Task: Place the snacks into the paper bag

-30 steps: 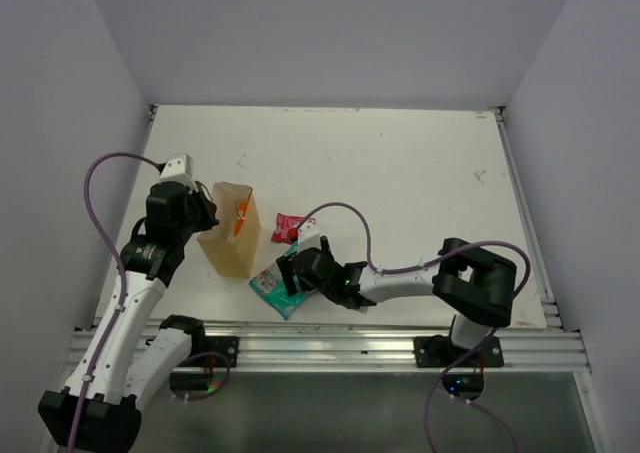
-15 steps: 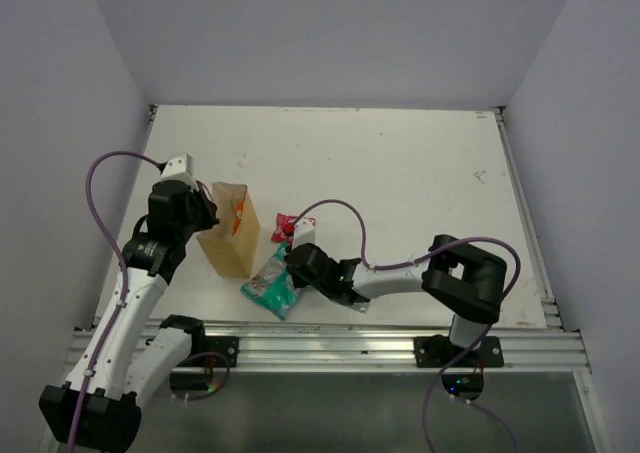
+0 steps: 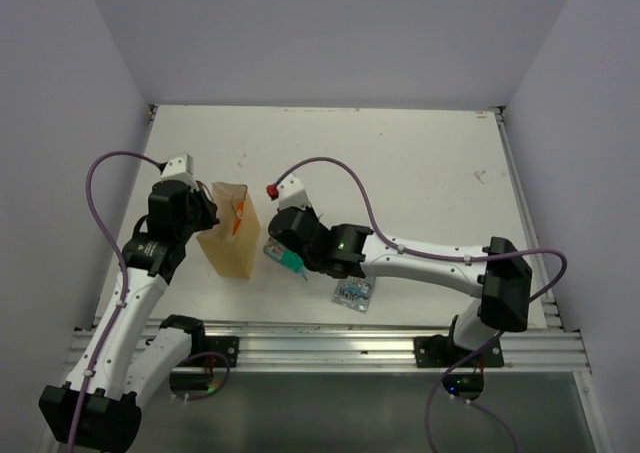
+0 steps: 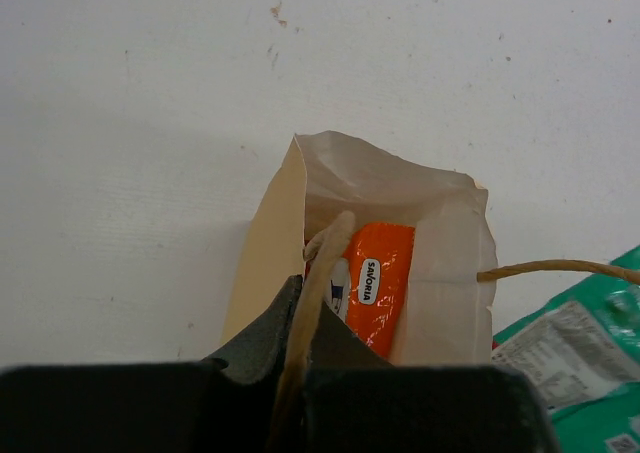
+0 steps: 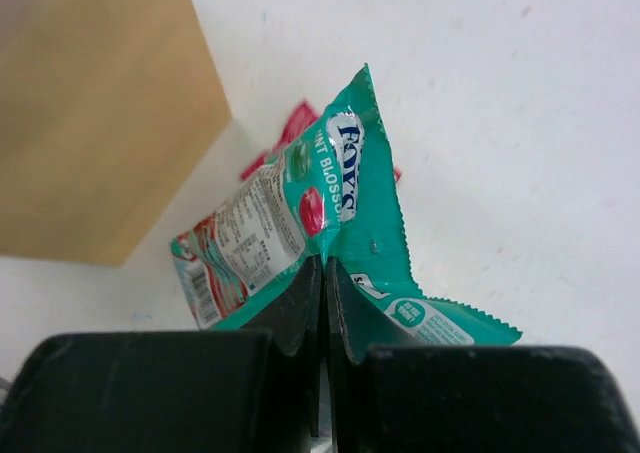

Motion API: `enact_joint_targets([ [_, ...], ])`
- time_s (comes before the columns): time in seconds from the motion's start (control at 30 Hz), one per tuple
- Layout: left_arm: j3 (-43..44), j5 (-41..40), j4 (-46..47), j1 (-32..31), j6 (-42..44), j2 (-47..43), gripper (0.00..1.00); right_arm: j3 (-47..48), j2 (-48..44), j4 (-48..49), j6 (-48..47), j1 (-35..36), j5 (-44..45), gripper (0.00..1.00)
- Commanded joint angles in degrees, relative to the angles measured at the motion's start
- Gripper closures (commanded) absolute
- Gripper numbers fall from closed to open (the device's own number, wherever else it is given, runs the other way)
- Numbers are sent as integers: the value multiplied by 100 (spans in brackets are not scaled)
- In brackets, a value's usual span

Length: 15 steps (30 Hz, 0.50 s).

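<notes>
The tan paper bag [image 3: 232,241] stands upright at the left, its mouth open. My left gripper [image 3: 205,216] is shut on the bag's near rope handle [image 4: 318,263] at the rim. An orange-red snack packet [image 4: 378,283] stands inside the bag. My right gripper [image 5: 323,263] is shut on a fold of the teal-green snack bag [image 5: 290,208] and holds it off the table, just right of the paper bag [image 5: 100,113]. A small red packet [image 5: 295,128] lies on the table behind the teal bag. The clear silvery-blue packet [image 3: 352,293] lies near the front edge.
The bag's other handle [image 4: 555,267] sticks out to the right. A purple cable [image 3: 330,168] arcs over the right arm. The metal rail [image 3: 330,348] runs along the table's near edge, and walls close in the left, right and back.
My right gripper has closed on the teal-green bag, lifted it off the table and moved back toward the paper bag. The clear packet has come into sight. The left arm has stayed put.
</notes>
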Motion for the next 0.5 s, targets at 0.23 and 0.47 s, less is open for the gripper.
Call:
enact_joint_targets([
  [0.23,-131,-1,-84,9,-65,-20,100,4183,939,-429,-2945,354,2060,100],
  [0.47,-131,34,-76,9,-65,-73,100,6466,2327,19,-4228,548,2183,100],
])
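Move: The right hand, already gripping the green packet about 13 cm above the table, has the paper bag's open mouth about 12 cm to its left, 5 cm ahead and near its own height. From this hand, the red packet lies some 11 cm ahead, about 1 cm left and 13 cm below; the silver packet is 3 cm back, 15 cm right and 13 cm below. For the left hand, pinching the bag's handle, the mouth is about 3 cm ahead, 4 cm right and 2 cm below. The right hand hoists the pinched green packet fast and steeply, some 26 cm up, drifting left and a little forward; the climb then slackens and the leftward swing grows, closing the sideways gap to the bag while rising well above its rim, and the wrist tips the fingers up by about 30 degrees until they point nearly level. The right fingers stay shut on the packet, and the left hand stays put, still pinching the handle to hold the bag upright and open. ##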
